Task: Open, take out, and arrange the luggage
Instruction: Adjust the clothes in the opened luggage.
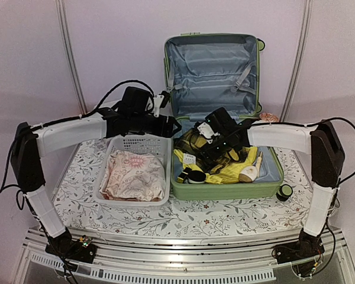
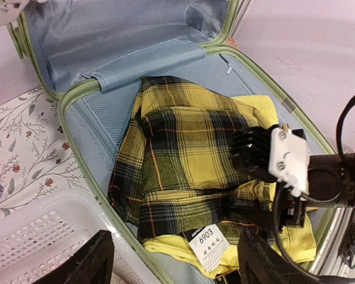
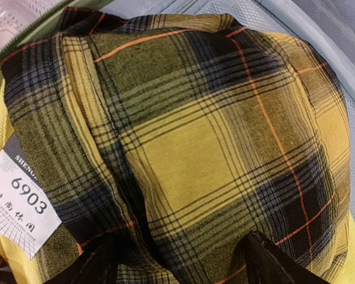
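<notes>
The light-green luggage (image 1: 225, 190) lies open on the table, its lid (image 1: 213, 68) standing upright at the back with grey-blue lining. A yellow-and-black plaid garment (image 2: 183, 148) is heaped in the base on top of yellow clothing (image 1: 231, 171), with a white tag (image 2: 209, 242) marked 6903. My right gripper (image 3: 186, 266) is down on the plaid garment (image 3: 189, 136), jaws wide, with cloth bulging between the fingertips. My left gripper (image 2: 176, 263) hovers open over the luggage's left rim (image 2: 77, 94), next to the basket, holding nothing.
A white perforated basket (image 1: 161, 195) left of the luggage holds a crumpled patterned bundle (image 1: 133, 174). A cream bottle-like item (image 1: 250, 171) and a black round item (image 1: 195, 176) lie in the luggage. A small round black-and-green object (image 1: 284, 191) sits at the luggage's right corner.
</notes>
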`<state>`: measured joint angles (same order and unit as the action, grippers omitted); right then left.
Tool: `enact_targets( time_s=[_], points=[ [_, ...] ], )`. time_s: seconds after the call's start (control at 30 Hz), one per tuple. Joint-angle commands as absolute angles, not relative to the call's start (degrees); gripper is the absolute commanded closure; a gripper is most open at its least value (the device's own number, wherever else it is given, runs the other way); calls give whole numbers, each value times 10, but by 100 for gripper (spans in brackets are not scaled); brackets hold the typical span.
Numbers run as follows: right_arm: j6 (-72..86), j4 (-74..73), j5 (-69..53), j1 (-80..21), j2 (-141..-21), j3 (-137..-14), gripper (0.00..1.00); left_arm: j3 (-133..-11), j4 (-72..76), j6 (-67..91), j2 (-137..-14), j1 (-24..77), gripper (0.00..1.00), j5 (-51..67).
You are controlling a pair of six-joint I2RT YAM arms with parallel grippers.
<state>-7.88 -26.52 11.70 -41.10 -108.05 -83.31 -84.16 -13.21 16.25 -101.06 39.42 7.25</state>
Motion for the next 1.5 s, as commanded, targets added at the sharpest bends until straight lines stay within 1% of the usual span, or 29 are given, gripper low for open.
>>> enact_targets(
  time_s=[0.0,0.03,0.17,0.27,0.3,0.4,0.6,0.87,0.97,1.27,1.47],
  points=[
    [-139,-278,211,-426,-1130,-865,27,-819,-144,146,-985,388,26,67],
    [-145,-273,214,-428,-1134,-869,31,-814,-142,146,-981,387,26,66],
    [-150,-262,227,-431,-1133,-882,62,-797,-135,148,-971,383,26,66],
    [-141,-258,226,-430,-1104,-883,86,-790,-135,147,-963,382,26,67],
    [-137,-258,222,-430,-1091,-882,90,-788,-136,146,-961,382,26,66],
    [-119,-271,200,-430,-1052,-883,95,-783,-136,143,-956,382,26,65],
    [-76,-330,175,-430,-1005,-899,96,-777,-137,140,-952,381,26,73],
    [-35,-397,151,-430,-999,-918,95,-764,-126,144,-951,381,26,88],
    [-23,-407,133,-430,-1003,-917,93,-763,-124,146,-953,381,26,95],
    [-4,-346,35,-430,-1038,-913,92,-778,-109,158,-979,381,26,124],
    [39,-252,-38,-430,-1055,-875,93,-801,-110,159,-996,379,26,132]
  ],
)
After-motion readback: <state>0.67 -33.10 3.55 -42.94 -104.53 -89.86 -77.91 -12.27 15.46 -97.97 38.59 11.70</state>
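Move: The plaid shirt's middle lies about 6 cm ahead of the open right hand and 2 cm below it, with the fingers astride its near fold. The white tag is level with that hand, some 6 cm to its left and 2 cm down; the round black thing is roughly 7 cm back, 3 cm left and 4 cm down. From the left hand the shirt's middle is about 14 cm to the right, 4 cm ahead and 13 cm down. Forward and down a centimetre or so into the near fold of the plaid shirt, the right hand shuts its fingers and pinches the cloth, then rises about 10 cm while easing back. Still pinching, it sinks some 4 cm and swings about 4 cm left, rolling its left side up roughly 10 degrees. The empty, open left hand eases 2 cm back and down. ##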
